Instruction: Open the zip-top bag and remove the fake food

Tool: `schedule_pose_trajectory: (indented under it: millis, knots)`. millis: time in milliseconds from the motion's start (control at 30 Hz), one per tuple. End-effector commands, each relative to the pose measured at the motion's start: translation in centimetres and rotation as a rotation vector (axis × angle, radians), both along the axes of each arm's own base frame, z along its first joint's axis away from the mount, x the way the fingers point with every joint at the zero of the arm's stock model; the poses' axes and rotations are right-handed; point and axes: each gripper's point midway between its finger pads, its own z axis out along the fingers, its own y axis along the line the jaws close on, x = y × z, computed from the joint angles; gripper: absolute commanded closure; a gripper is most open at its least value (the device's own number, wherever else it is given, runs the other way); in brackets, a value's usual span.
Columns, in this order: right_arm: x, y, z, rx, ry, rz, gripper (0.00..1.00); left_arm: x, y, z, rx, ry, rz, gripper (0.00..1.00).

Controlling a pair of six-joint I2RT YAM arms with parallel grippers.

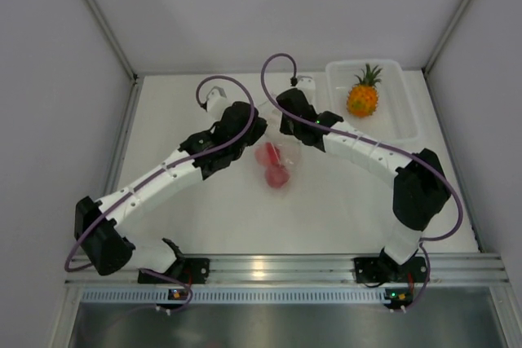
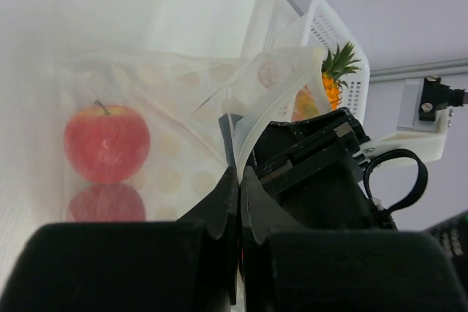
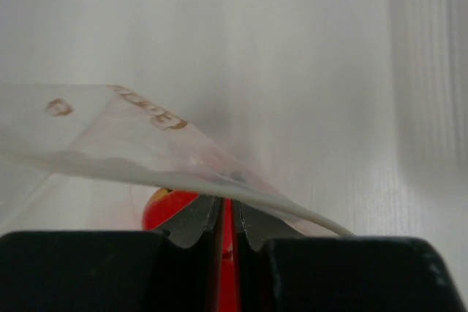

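The clear zip-top bag (image 1: 290,155) lies mid-table between both grippers, its mouth pulled partly apart. Two red round fruits (image 1: 267,154) (image 1: 277,177) are inside it. The toy pineapple (image 1: 363,97) stands outside the bag, in the bin. My left gripper (image 1: 258,136) is shut on one edge of the bag; the left wrist view shows its jaws (image 2: 240,174) pinching the film, with a red fruit (image 2: 107,142) behind the bag wall (image 2: 183,107). My right gripper (image 1: 292,136) is shut at the bag's open mouth, with no film between its jaws (image 3: 227,206), a red fruit (image 3: 162,208) just beyond.
A rigid translucent bin (image 1: 404,112) stands at the back right and holds the pineapple, which also shows in the left wrist view (image 2: 333,82) with the bin (image 2: 329,31). White walls enclose the table on the left, back and right.
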Motion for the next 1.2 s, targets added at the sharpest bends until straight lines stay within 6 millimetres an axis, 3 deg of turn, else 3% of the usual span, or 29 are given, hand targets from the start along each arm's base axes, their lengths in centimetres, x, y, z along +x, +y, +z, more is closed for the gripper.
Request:
schedule_pose_trajectory:
  millis: [0, 100, 167, 233, 300, 333, 467, 700, 900, 1167]
  knots:
    - [0.4, -3.9, 1.1, -0.235, -0.057, -0.016, 0.93, -0.3, 1.3, 3.7, -0.095, -0.097, 0.049, 1.0]
    - [0.7, -6.6, 2.3, -0.379, -0.085, -0.038, 0.94, -1.0, 2.1, 3.4, -0.042, -0.111, 0.026, 1.0]
    - [0.3, -7.2, 2.6, -0.437, -0.069, -0.01, 0.94, -1.7, 2.2, 2.7, -0.008, -0.106, -0.012, 1.0]
    - [-0.7, -7.2, 2.2, -0.492, -0.038, 0.034, 0.94, -2.4, 2.6, 0.1, 0.034, -0.068, -0.038, 1.0]
    - [-2.0, -6.0, 2.1, -0.505, -0.044, 0.082, 0.92, -3.3, 2.6, -1.4, 0.039, -0.039, -0.07, 1.0]
    - [-2.6, -5.5, 1.1, -0.502, -0.034, 0.112, 0.91, -3.8, 2.8, -3.0, 0.066, -0.015, -0.082, 1.0]
    - [-5.0, -1.8, -0.8, -0.362, -0.015, 0.244, 0.85, -4.9, 3.1, -5.4, 0.103, 0.018, -0.1, 1.0]
    - [-5.9, -1.3, -2.5, -0.324, 0.013, 0.244, 0.71, -5.0, 1.5, -3.3, 0.107, -0.022, -0.154, 1.0]
    - [-6.0, -2.5, -4.3, -0.37, 0.041, 0.232, 0.48, -4.7, -0.2, -2.3, 0.114, -0.035, -0.205, 1.0]
    - [-5.1, -1.3, -8.0, -0.287, 0.109, 0.229, 0.4, -5.1, -1.6, -2.4, 0.141, -0.036, -0.261, 1.0]
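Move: From the right gripper, nearly shut at the bag's mouth, the stemmed apple in the bag lies about 1 cm back, 5 cm to the left and some 10 cm below. The second apple lies roughly 7 cm back and 2 cm left, at about the same depth. The pineapple in the tray is some 15 cm ahead, 25 cm right and 13 cm lower. From the left gripper the stemmed apple is about 2 cm ahead, neither left nor right, and some 17 cm down. Sweep the right gripper about 5 cm right, rolling its left side down, then draw it back and push it down some 7 cm into the bag over the apples, spreading its fingers past half open. Keep the left gripper shut on the bag's rim; lift it slightly, bring it back about 5 cm while dipping, then let it rise a little and drift right. ##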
